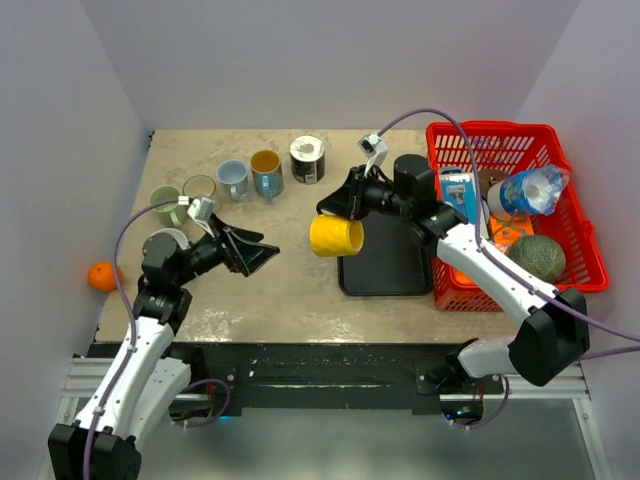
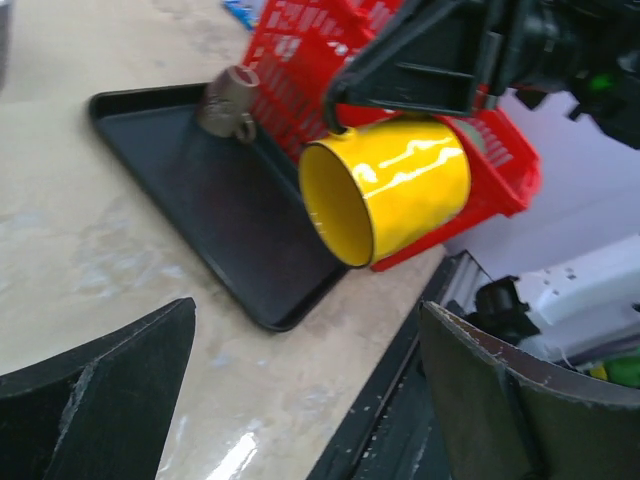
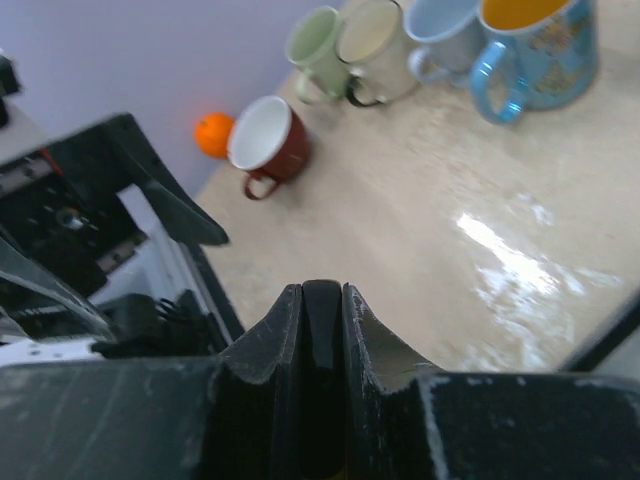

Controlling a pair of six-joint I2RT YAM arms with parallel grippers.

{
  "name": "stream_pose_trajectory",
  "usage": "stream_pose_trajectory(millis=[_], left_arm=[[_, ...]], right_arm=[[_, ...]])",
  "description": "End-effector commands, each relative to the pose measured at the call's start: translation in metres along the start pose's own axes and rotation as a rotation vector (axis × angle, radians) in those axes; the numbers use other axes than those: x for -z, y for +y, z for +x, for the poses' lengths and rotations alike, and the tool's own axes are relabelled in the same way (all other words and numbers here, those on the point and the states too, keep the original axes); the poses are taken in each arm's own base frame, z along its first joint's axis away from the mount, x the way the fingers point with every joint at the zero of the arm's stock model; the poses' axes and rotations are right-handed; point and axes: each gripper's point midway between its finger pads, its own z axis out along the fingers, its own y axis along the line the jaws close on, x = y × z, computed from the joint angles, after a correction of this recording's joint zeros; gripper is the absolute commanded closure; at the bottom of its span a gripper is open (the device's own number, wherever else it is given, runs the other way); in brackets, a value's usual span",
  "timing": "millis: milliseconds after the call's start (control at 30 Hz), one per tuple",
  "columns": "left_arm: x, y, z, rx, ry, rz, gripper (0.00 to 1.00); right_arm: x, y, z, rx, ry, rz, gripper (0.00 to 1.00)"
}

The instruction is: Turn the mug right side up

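Note:
The yellow mug [image 1: 336, 236] hangs on its side above the table, just left of the black tray [image 1: 385, 270]. Its mouth faces left, toward my left gripper. In the left wrist view the mug [image 2: 400, 185] shows its dark rim and yellow inside. My right gripper [image 1: 337, 206] is shut on the mug's upper edge. In the right wrist view the right gripper [image 3: 322, 290] is nearly closed, and the mug barely shows. My left gripper [image 1: 266, 255] stands wide open to the mug's left, apart from it, with nothing in the left gripper [image 2: 308, 310].
A red basket [image 1: 490, 127] with a bottle and fruit stands right of the tray. Several upright mugs [image 1: 250, 175] and a dark can [image 1: 307, 158] line the back left. An orange [image 1: 101, 275] lies at the left edge. A small brown cup [image 2: 228, 103] sits on the tray.

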Motion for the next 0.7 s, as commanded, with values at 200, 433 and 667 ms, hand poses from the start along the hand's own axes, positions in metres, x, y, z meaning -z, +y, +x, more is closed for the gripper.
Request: stream_pose_trajectory(millis=[200, 433, 667], left_arm=[[-0.023, -0.052, -0.015, 0.031, -0.076, 0.193, 0.04], [-0.033, -0.071, -0.022, 0.028, -0.104, 0.241, 0.09], [-0.040, -0.088, -0.021, 0.033, -0.096, 0.299, 0.30]], right_arm=[[0.026, 0.109, -0.055, 0.012, -0.263, -0.366, 1.00], [0.026, 0.126, -0.055, -0.001, -0.284, -0.434, 1.00], [0.023, 0.129, -0.051, 0.005, -0.280, -0.438, 1.00]])
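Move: The yellow mug hangs from the right gripper, mouth facing the left hand, roughly 18 cm to the left hand's right, 5 cm ahead and about level. Below, the black tray's middle lies some 33 cm to the left hand's right and 4 cm ahead, and the blue floral mug 23 cm ahead and 2 cm left. From the right hand, the left gripper is about 18 cm left, 11 cm back and slightly lower; the yellow mug is 6 cm back, 4 cm below and a touch right. Bring the open left gripper about 6 cm right and 4 cm up to the yellow mug's open mouth, swinging it clockwise and tipping its fingers slightly up, and start closing near the rim. Meanwhile keep the right fingers shut on the mug's handle and carry it up about 7 cm, back and left towards the left gripper, tipping those fingertips up some 20 degrees. ##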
